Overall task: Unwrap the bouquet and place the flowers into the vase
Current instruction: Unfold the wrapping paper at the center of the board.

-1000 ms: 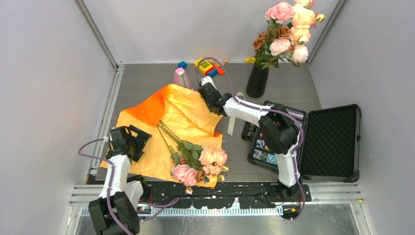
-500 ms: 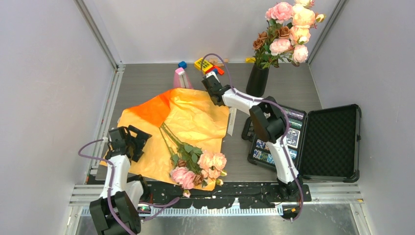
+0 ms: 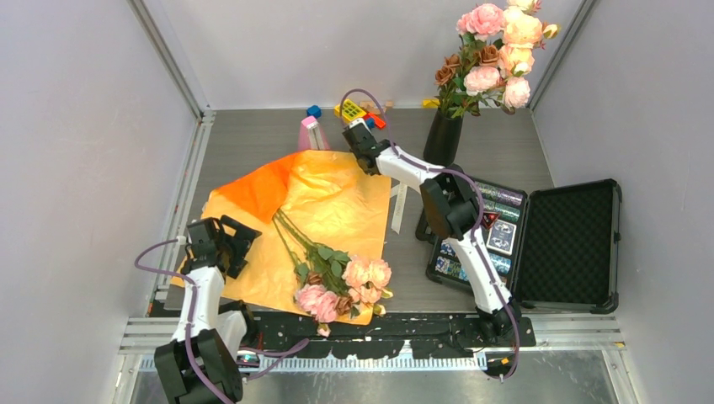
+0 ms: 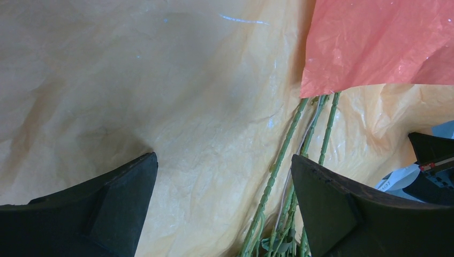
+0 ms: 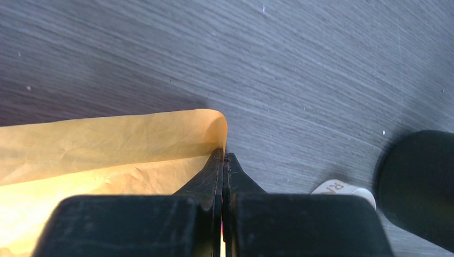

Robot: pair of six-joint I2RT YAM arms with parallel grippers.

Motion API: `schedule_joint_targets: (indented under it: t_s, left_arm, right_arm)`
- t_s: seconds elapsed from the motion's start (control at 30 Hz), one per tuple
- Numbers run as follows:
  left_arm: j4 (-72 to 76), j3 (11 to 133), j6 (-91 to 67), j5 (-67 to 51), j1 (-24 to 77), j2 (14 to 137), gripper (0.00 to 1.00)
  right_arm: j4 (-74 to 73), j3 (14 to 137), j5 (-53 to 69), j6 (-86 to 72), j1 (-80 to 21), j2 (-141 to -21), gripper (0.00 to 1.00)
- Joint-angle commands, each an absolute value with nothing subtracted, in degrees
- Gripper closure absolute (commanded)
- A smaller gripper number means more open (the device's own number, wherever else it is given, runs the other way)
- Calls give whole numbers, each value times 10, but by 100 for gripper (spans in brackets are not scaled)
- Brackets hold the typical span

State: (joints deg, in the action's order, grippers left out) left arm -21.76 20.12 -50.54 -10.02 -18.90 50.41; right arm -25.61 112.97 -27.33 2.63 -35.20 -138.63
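The bouquet is undone: its orange paper lies spread on the table, and the flowers rest on it, heads toward the near edge. My right gripper is shut on the paper's far right corner, its jaws pressed together on the sheet. My left gripper stands open over the paper's left part, and in its wrist view the green stems run close by its right finger. The black vase stands at the back right and holds a bunch of pink roses.
A cream ribbon lies right of the paper. A pink metronome and small coloured toys sit at the back. An open black case fills the right side, with a tray of cards beside it.
My right gripper has drawn the paper's corner toward the back of the table, and the sheet now lies flatter. The flowers shifted slightly with it. The left arm has not moved.
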Motion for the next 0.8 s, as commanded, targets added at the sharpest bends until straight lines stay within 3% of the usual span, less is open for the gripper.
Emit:
schedule_joint_targets:
  t_s: [0.0,0.17,0.4,0.47,0.6,0.77]
  left_arm:
    - [-263,194,-485,-126,-192,501,0]
    - [-291,243,-459,-145,-192,450,0]
    - [-301,312,-419,-212,-191,393,0]
    - [-321,348,-397,-225,-191,405,0]
    - [-384,437,-327,-236,-188,466,0]
    - [-380,481,-305,-205,-143,539,0]
  right_arm:
    - [-262,1180,-279,43,-345,-1408,100]
    - [-273,1183,-254,45,-346,-1396,97]
    - [-275,1157,-219,37,-346,-1314,52]
    - [-295,1170,-205,35,-346,-1294,45]
    - [-330,1181,-178,21,-346,-1244,36]
    - [-335,1103,-140,-27,-345,-1131,32]
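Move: The right hand still pinches the wrapping paper by its far right corner, right at the fingertips and barely above the board; the vase stands about 16 cm to its right and 3 cm farther out, the metronome some 12 cm left and 1 cm farther out. From the open left hand, low over the paper, the orange flap's tip lies roughly 10 cm ahead and 6 cm right, the flower stems about 5 cm ahead and 9 cm right. Right fingers release the paper corner and rise about 11 cm; open left hand lifts 15 cm, turning clockwise. ##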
